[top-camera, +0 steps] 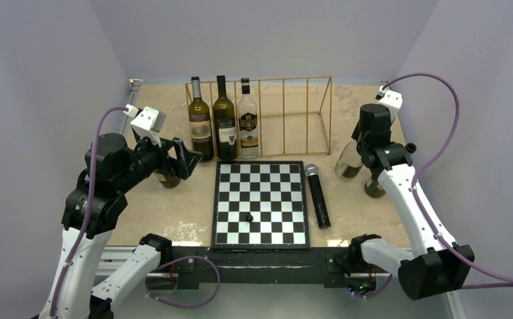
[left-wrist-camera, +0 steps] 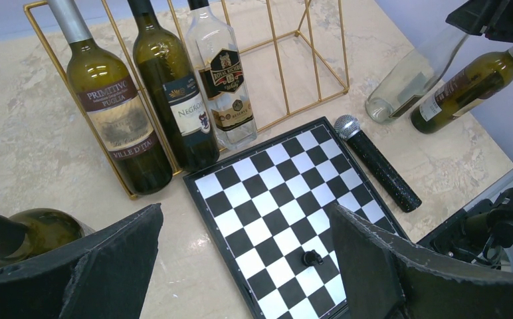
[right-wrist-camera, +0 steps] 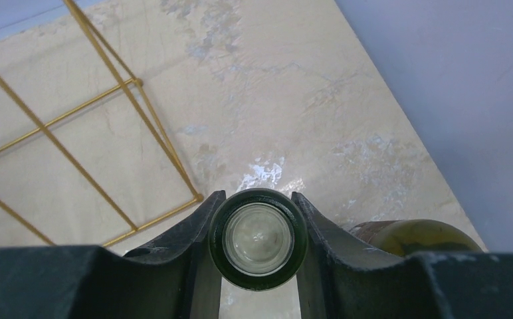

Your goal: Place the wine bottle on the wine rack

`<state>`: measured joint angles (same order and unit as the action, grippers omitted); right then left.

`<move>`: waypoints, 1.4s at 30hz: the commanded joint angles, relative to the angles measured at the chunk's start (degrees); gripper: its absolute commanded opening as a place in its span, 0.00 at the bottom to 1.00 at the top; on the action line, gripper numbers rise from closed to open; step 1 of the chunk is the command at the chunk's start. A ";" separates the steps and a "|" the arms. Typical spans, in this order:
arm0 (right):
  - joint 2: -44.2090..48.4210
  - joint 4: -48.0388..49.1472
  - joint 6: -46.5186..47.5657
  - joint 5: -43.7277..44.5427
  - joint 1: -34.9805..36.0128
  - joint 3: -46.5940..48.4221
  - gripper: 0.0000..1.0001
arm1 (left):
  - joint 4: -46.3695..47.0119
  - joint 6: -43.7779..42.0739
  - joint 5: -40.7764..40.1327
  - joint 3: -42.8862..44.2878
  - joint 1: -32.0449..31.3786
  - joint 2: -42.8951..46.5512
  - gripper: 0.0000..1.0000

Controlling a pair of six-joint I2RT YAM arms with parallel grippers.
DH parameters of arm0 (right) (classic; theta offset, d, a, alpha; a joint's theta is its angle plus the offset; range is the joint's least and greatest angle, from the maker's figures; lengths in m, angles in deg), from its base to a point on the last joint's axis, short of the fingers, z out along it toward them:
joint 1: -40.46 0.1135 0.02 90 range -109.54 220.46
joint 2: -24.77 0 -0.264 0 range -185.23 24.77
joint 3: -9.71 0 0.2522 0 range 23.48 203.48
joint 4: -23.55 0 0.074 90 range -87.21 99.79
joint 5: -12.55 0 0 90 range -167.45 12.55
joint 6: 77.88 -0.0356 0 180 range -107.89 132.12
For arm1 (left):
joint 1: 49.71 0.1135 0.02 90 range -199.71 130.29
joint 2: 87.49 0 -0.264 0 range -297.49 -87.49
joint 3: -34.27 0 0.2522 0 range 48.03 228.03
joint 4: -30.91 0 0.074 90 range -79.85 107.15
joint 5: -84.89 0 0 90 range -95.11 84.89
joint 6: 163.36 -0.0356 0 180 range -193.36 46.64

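A clear wine bottle stands on the table right of the gold wire wine rack. My right gripper is shut on its neck. In the right wrist view both fingers press the rim of the bottle's open mouth, with the gripper held at a slant. A green bottle stands just to its right. My left gripper hangs open with nothing between its fingers, beside another green bottle at the left. Three bottles stand in the rack's left end.
A black-and-white chessboard with one small black piece lies in the middle. A black microphone lies along its right side. The rack's right compartments hold nothing. Grey walls close in both sides.
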<state>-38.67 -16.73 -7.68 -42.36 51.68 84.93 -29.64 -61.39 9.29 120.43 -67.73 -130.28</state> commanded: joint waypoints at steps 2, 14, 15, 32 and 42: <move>5.72 3.10 1.77 -7.47 0.26 9.39 0.00 | 2.02 -0.01 0.69 0.50 0.27 0.25 0.99; 7.16 -0.58 1.07 -15.54 5.11 20.18 0.00 | 1.88 0.49 1.24 0.90 0.26 0.11 0.99; 6.81 -0.29 0.54 -15.67 5.77 20.59 0.00 | 1.96 0.70 1.50 0.82 0.27 0.11 0.99; -14.04 1.82 -6.44 -22.18 14.04 34.76 0.00 | 0.43 1.57 2.72 3.14 0.26 0.69 0.99; -25.51 -0.03 -5.91 -21.99 18.24 43.10 0.00 | 0.48 1.96 3.03 2.63 0.27 1.18 0.99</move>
<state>-64.88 -25.78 -11.46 -63.76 68.76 120.42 -30.34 -60.47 11.38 121.74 -67.73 -129.84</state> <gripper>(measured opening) 0.394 0.993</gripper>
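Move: The right hand already grips the clear bottle by its neck, over the table. The free rack slot it goes to lies about 25 cm to its left and 9 cm ahead, its middle some 13 cm lower; the labelled clear bottle stands roughly 8 cm left of that slot. The microphone lies about 7 cm left and 8 cm back, the dark bottle some 12 cm right and 6 cm back. From the left hand the slot is about 21 cm ahead and 22 cm right, well below. Still pinching the clear bottle's neck, the right hand hoists it about 12 cm, easing slightly back and left, then sweeps left and forward to the free slot beside the labelled clear bottle, sinking about half that height again. It ends some 22 cm left of where it began, having turned about 35 degrees counter-clockwise, fingers kept closed. ##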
